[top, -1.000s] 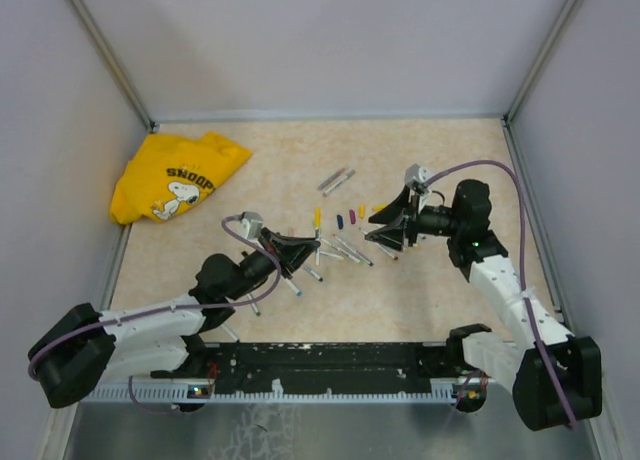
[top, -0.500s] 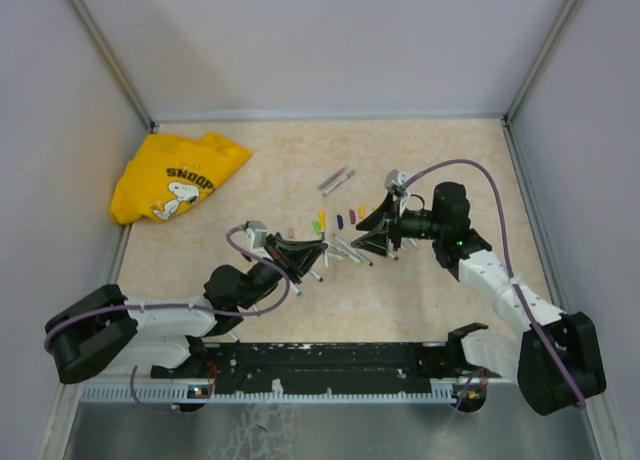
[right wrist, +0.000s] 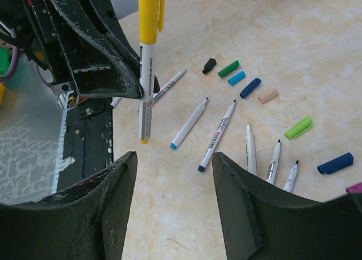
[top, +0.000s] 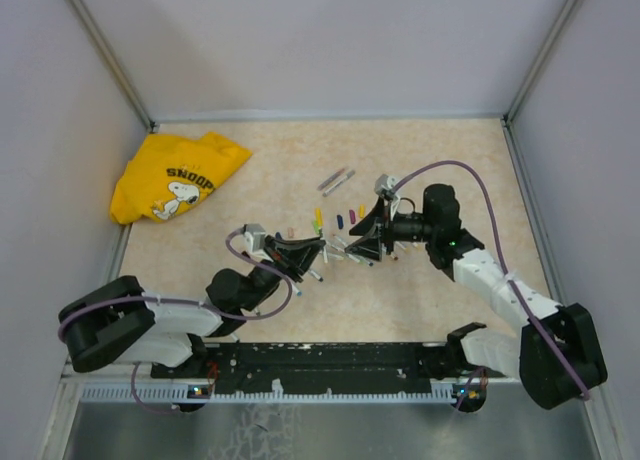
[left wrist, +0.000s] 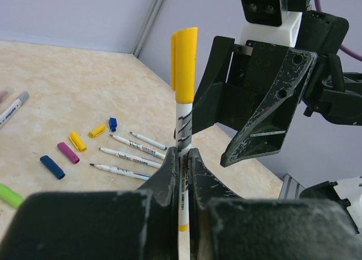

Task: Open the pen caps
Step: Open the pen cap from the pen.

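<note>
My left gripper (left wrist: 182, 155) is shut on a white marker (left wrist: 183, 133) and holds it upright above the table. The marker's yellow cap (left wrist: 185, 62) is still on. The cap also shows in the right wrist view (right wrist: 150, 14). My right gripper (right wrist: 175, 158) is open and empty, close to the right of the marker and facing it (top: 362, 242). Several loose caps lie on the table: yellow (left wrist: 77, 141), purple (left wrist: 68, 152), blue (left wrist: 52, 167), black (right wrist: 209, 65), green (right wrist: 228, 68), lime (right wrist: 298, 127). Several uncapped markers (right wrist: 217, 135) lie beside them.
A yellow Snoopy shirt (top: 175, 175) lies at the back left. Two capped grey pens (top: 337, 179) lie behind the caps. Walls close in the table on three sides. A black rail (top: 320, 360) runs along the near edge.
My right gripper has moved left toward the held marker and now stands just beside it. My left gripper has stayed nearly still with the marker.
</note>
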Tool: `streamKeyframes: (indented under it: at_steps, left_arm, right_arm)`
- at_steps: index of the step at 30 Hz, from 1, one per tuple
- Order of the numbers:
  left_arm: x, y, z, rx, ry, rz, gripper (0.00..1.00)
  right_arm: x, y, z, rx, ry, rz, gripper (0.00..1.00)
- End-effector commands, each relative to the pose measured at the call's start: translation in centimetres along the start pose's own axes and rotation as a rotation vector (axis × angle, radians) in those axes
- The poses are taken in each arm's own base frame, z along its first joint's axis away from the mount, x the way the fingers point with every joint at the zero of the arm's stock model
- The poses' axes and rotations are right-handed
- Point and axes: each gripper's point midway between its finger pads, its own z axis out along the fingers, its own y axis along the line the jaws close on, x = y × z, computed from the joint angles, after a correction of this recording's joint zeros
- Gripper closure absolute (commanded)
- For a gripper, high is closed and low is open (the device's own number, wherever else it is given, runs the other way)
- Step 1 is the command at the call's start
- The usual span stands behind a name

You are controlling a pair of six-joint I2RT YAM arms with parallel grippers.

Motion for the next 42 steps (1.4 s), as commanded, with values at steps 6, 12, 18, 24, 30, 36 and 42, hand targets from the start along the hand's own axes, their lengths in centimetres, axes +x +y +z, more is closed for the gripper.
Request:
streamKeyframes:
  at_steps: [6,12,18,24,30,36,42]
  left_arm:
    - [-2.1,-0.8,0.3,0.046,-0.139,-0.019,1.00]
    - [-1.9,-0.9,0.8,0.066,-0.159,-0.027,1.00]
    - [-2.2,-1.4,1.5,0.081,-0.172,-0.026,1.00]
    - [-2.9,-2.0,1.8,0.098,-0.193,-0.039,1.00]
    - [-3.0,-3.1,2.6,0.142,-0.191,-0.090,1.00]
    - [-3.6,-3.8,2.8,0.165,-0.206,-0.104,1.00]
    - [-3.5,-3.9,2.8,0.171,-0.200,-0.123,1.00]
  right_arm:
    - [-0.8,-0.1,1.3,0.010,-0.032,-0.014,0.43]
    - [-0.6,0.2,2.1,0.012,-0.048,0.050,0.43]
    - [0.9,-0.4,3.2,0.046,-0.005,0.067,0.44]
    - [1.9,-0.3,4.0,0.046,0.018,0.069,0.44]
    - [1.5,0.4,4.2,0.034,-0.010,0.041,0.48]
    - [1.0,0.4,4.2,0.046,-0.029,0.035,0.57]
    - [0.1,0.9,3.9,0.040,-0.061,0.021,0.90]
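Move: The left hand already holds the yellow-capped pen upright by its barrel, cap up; the right gripper waits about 6 cm to that hand's right, 2 cm ahead and 1 cm lower. From the half-open right hand, the pen's middle is some 6 cm left, 2 cm back and 3 cm up. On the table about 15 cm below the right hand, the dark blue cap lies 14 cm ahead and 2 cm left, the purple cap 14 cm ahead and 1 cm right. The right fingers come around the pen's lower end, just under the left fingertips, and narrow on it from half open, after that hand travels roughly 4 cm down and nearly as far left. The left hand keeps its grip and brings the pen about 3 cm right and slightly forward, dipping nearly 5 cm and then rising most of the way back. ##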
